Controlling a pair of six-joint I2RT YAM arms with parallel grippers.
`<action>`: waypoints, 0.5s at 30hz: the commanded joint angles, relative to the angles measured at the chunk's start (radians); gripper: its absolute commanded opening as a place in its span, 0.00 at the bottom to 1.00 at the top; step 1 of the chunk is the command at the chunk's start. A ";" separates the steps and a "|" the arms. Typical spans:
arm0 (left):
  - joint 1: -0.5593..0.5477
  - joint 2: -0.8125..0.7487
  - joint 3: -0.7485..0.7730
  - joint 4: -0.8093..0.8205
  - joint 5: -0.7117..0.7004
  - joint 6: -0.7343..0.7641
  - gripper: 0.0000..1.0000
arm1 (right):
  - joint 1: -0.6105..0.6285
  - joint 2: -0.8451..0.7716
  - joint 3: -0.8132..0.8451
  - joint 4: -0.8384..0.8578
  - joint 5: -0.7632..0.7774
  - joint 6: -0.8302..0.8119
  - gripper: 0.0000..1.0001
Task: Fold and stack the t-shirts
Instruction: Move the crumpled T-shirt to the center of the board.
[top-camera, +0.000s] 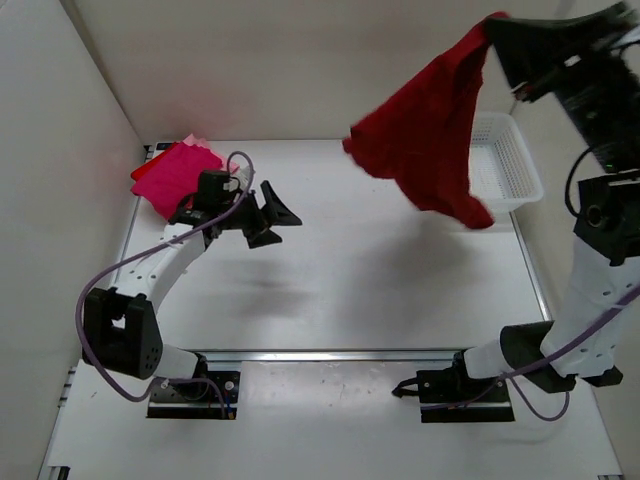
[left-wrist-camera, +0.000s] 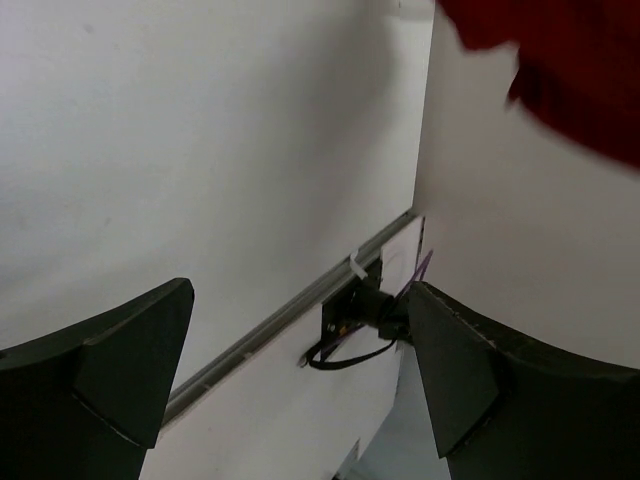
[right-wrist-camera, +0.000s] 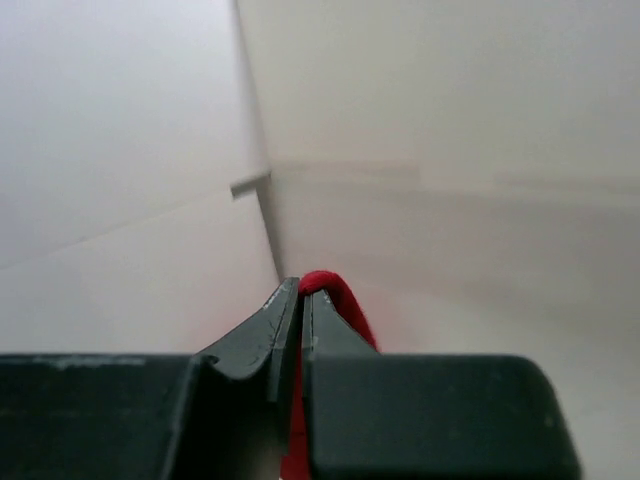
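A dark red t-shirt (top-camera: 430, 140) hangs in the air at the upper right, pinched at its top edge by my right gripper (top-camera: 492, 25), which is shut on it. In the right wrist view a red fold (right-wrist-camera: 335, 300) shows beside the closed jaws of that gripper (right-wrist-camera: 300, 290). A folded stack of t-shirts (top-camera: 172, 172), bright red over pink, lies at the table's far left corner. My left gripper (top-camera: 275, 215) stands open just right of that stack, nothing between its fingers (left-wrist-camera: 120, 370). The hanging t-shirt (left-wrist-camera: 570, 70) shows at the top right of the left wrist view.
A white lattice basket (top-camera: 505, 165) stands at the far right of the table, partly behind the hanging shirt. Walls close in on the left and at the back. A metal rail (top-camera: 340, 355) runs along the table's near edge, with the arm bases below it.
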 joint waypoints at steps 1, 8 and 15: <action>0.077 -0.006 0.096 -0.019 -0.003 0.009 0.98 | -0.225 0.016 0.033 0.283 -0.368 0.283 0.00; 0.190 0.022 0.173 -0.117 -0.082 0.042 0.98 | -0.388 0.051 -0.023 0.590 -0.564 0.640 0.00; 0.229 0.005 0.081 -0.068 -0.063 0.071 0.98 | 0.040 0.199 -0.066 -0.020 -0.236 0.132 0.00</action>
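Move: Far below the right hand, which already grips the crumpled T-shirt, lies the board's center: nearly 70 cm down, about 18 cm to the left and 6 cm ahead. The white basket is roughly 32 cm ahead and 25 cm to the right, and the folded stack about 25 cm ahead and 57 cm to the left, both also far below. From the left hand, the board's center is some 10 cm to the right, 1 cm ahead and 18 cm below. Swinging the pinched T-shirt high over the board, the right hand first draws right, back and up by about 4 cm each, then reverses and sweeps left, down and forward towards the center, turning some 25 degrees counter-clockwise. The open, empty left hand clears away left and forward towards the folded stack, rising then sinking again. ##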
